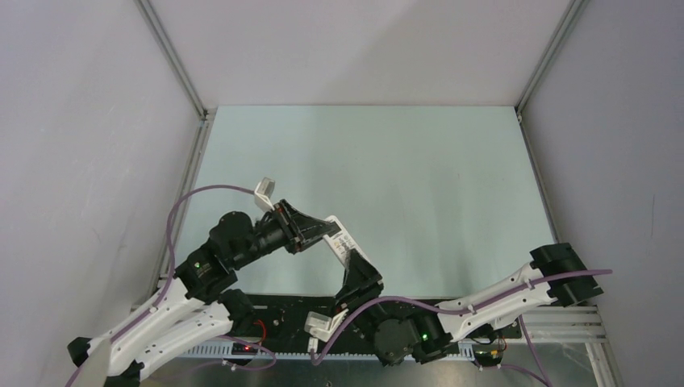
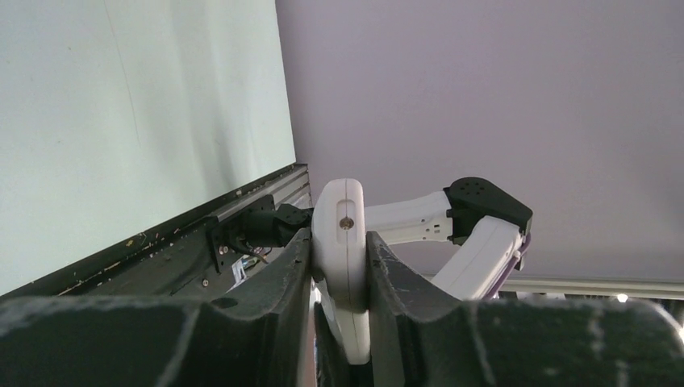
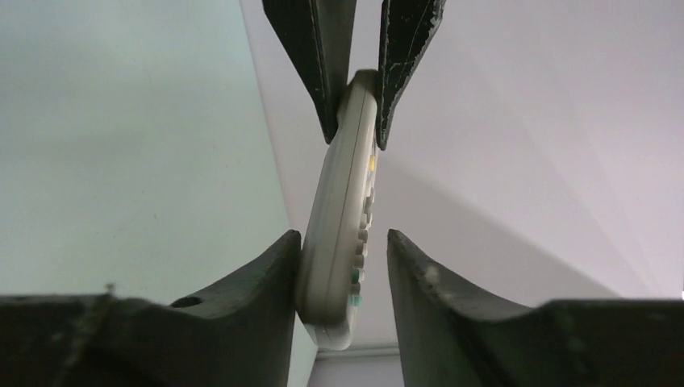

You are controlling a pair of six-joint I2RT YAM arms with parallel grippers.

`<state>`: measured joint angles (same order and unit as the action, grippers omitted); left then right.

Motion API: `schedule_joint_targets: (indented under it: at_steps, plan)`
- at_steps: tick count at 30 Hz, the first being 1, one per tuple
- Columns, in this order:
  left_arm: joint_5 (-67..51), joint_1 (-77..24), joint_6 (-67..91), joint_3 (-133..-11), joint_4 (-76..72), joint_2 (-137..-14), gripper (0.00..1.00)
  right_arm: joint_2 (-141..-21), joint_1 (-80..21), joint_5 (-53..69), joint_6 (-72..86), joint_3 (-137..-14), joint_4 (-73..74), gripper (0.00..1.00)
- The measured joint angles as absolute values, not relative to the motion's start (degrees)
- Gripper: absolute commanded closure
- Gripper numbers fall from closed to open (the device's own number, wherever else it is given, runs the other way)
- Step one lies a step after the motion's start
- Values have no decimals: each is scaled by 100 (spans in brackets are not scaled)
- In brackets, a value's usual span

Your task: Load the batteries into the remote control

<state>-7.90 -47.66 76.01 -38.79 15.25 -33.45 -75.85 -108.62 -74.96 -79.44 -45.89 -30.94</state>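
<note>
The remote control (image 1: pixel 345 242) is a white slab held in the air above the table's near edge. My left gripper (image 1: pixel 325 230) is shut on its far end. In the left wrist view the remote (image 2: pixel 343 242) stands edge-on, pressed between both fingers of the left gripper (image 2: pixel 339 236). My right gripper (image 1: pixel 359 272) straddles the near end. In the right wrist view the remote (image 3: pixel 339 210) rests against one finger of the right gripper (image 3: pixel 343 235), and a gap shows on the button side, so it is open. The left gripper's fingers (image 3: pixel 319 64) clamp the remote's top. The batteries are out of view.
A pale green mat (image 1: pixel 387 161) covers the table, with grey walls on three sides. A black base plate (image 1: pixel 282 314) with wiring runs along the near edge. Purple cables (image 1: pixel 193 197) loop beside the left arm.
</note>
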Motion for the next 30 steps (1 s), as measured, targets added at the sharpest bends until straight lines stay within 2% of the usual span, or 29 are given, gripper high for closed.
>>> schedule_joint_targets:
  at_steps: [3,9,15,20,24,30]
  plan:
    - [-762,-4766,7592,-3874,1516,-3247,100,-7631,-10923,-7378,-7953,-4589,-3304,38]
    - [-674,-4766,7594,-3826,1509,-3094,100,-7756,-10971,-7212,-7867,-4589,-3577,29]
    - [-617,-4766,7594,-3780,1516,-3100,100,-7756,-11185,-7078,-7776,-4589,-4333,21]
    - [-609,-4766,7575,-3736,1514,-3109,100,-7666,-11459,-6879,-7450,-4606,-4910,20]
    - [-567,-4766,7505,-3706,1511,-3081,100,-7310,-11638,-6475,-6198,-4858,-4303,15]
    - [-491,-4766,7502,-3597,1518,-2989,100,-6692,-11653,-5955,-4571,-5065,-3131,14]
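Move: The remote control hangs between the hands, its near end between the right hand's already loosening fingers; its middle lies about 3 cm ahead and 3 cm left of them, at their height. The left fingertips still grip its far end, roughly 6 cm ahead and 5 cm left of the right fingers. From the left hand the remote's middle is some 3 cm back and 3 cm right, level in height. The right hand opens wide, leaves the remote's near end, going back 7 cm and up 6, turning some 50 degrees. ##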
